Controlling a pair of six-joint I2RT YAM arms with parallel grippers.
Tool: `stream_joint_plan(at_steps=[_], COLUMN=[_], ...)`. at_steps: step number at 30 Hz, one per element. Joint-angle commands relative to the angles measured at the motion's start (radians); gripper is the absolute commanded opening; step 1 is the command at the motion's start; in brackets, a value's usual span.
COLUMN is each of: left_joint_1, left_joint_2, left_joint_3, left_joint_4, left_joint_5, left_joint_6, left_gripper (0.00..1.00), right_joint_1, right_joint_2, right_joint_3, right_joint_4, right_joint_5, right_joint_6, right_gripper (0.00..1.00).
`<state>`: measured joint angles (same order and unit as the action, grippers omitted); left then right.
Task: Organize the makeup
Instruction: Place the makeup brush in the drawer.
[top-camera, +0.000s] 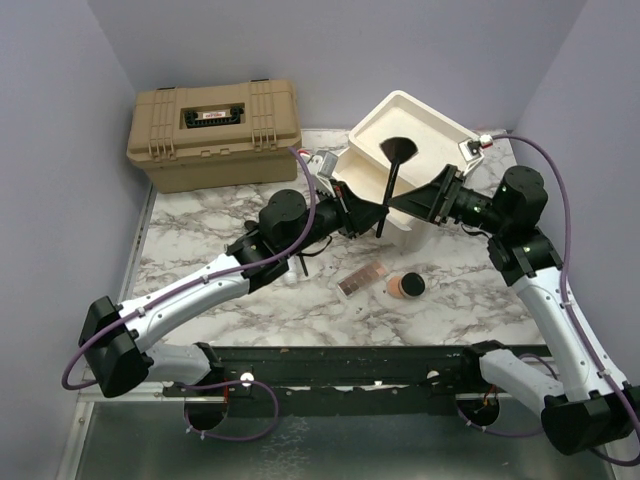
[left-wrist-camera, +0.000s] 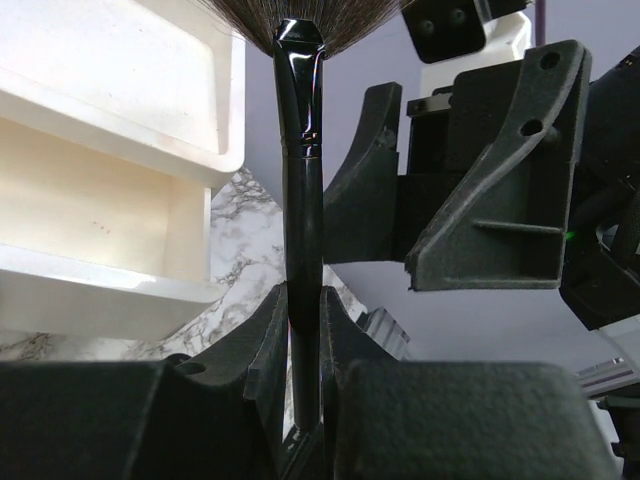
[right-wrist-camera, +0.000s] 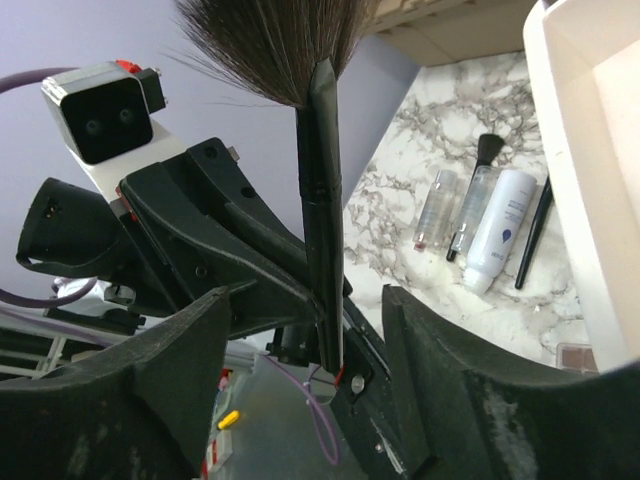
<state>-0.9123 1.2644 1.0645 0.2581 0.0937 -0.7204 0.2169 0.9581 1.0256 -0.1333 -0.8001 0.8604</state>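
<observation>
A black-handled fan brush (top-camera: 388, 192) stands upright above the table, bristles up. My left gripper (left-wrist-camera: 303, 335) is shut on the lower part of its handle (left-wrist-camera: 302, 180). My right gripper (right-wrist-camera: 310, 300) faces it from the right, open, with the handle (right-wrist-camera: 322, 220) between its fingers and a gap on each side. On the marble lie a pink palette (top-camera: 362, 280) and a round black compact (top-camera: 407, 286) with peach powder. The right wrist view shows slim tubes (right-wrist-camera: 437, 208), a whitish bottle (right-wrist-camera: 500, 228) and two more brushes (right-wrist-camera: 485, 150) lying side by side.
The cream drawer unit (top-camera: 405, 130) sits just behind the brush, its open trays facing up. A tan toolbox (top-camera: 214, 130) stands at the back left. Purple walls close in the table on three sides.
</observation>
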Motion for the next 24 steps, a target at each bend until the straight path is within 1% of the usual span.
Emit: stream_joint_plan(at_steps=[1, 3, 6, 13, 15, 17, 20, 22, 24], left_joint_1=[-0.009, -0.01, -0.011, -0.013, -0.013, -0.013, -0.012, -0.01, -0.011], left_joint_2=[0.012, 0.01, 0.009, 0.015, 0.014, -0.004, -0.021, -0.01, 0.004], left_joint_3=[-0.011, -0.014, -0.018, -0.017, -0.019, -0.04, -0.073, -0.072, -0.06], left_joint_4=[0.054, 0.056, 0.063, 0.068, 0.071, 0.096, 0.109, 0.109, 0.111], left_joint_5=[0.035, 0.037, 0.043, 0.044, 0.054, 0.035, -0.016, -0.015, 0.001], left_joint_6=[-0.017, -0.024, -0.029, -0.03, -0.035, -0.049, -0.052, -0.048, -0.054], left_gripper=[0.0, 0.0, 0.0, 0.0, 0.0, 0.0, 0.0, 0.0, 0.0], right_joint_1=[0.055, 0.06, 0.062, 0.063, 0.064, 0.063, 0.064, 0.064, 0.065], right_joint_2=[0.022, 0.022, 0.023, 0.026, 0.032, 0.033, 0.024, 0.018, 0.017], right_joint_3=[0.023, 0.007, -0.013, -0.036, -0.038, -0.043, -0.07, -0.068, -0.06], right_joint_4=[0.056, 0.061, 0.09, 0.124, 0.124, 0.124, 0.218, 0.23, 0.188], right_joint_5=[0.057, 0.078, 0.084, 0.109, 0.118, 0.129, 0.121, 0.101, 0.11], right_joint_6=[-0.003, -0.009, -0.001, 0.02, 0.026, 0.035, 0.063, 0.066, 0.046], right_gripper=[0.65, 0.57, 0.53, 0.53, 0.5, 0.48, 0.44, 0.46, 0.48])
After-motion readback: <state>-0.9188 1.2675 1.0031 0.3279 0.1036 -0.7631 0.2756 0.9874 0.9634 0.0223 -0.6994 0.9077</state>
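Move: The right hand goes for the makeup brush, held upright by the left fingers; its middle is about 4 cm to the right hand's left, 2 cm ahead and 2 cm higher. From that hand, the open drawer is some 12 cm ahead, 3 cm left and 15 cm down; the palette lies 5 cm left, 1 cm ahead, and the jar 4 cm right, 2 cm back, both about 33 cm below. For the left hand, the drawer is roughly 10 cm ahead, 1 cm right and 15 cm below. Leftward first, then forward, the right hand eases in roughly 2 cm in all, bringing its open fingers around the brush handle above the left hand's grip; they narrow from about two-thirds open to just under half, without pinching it yet. The left hand keeps its hold on the lower handle and stays nearly in place, dipping about 1 cm at the end. ##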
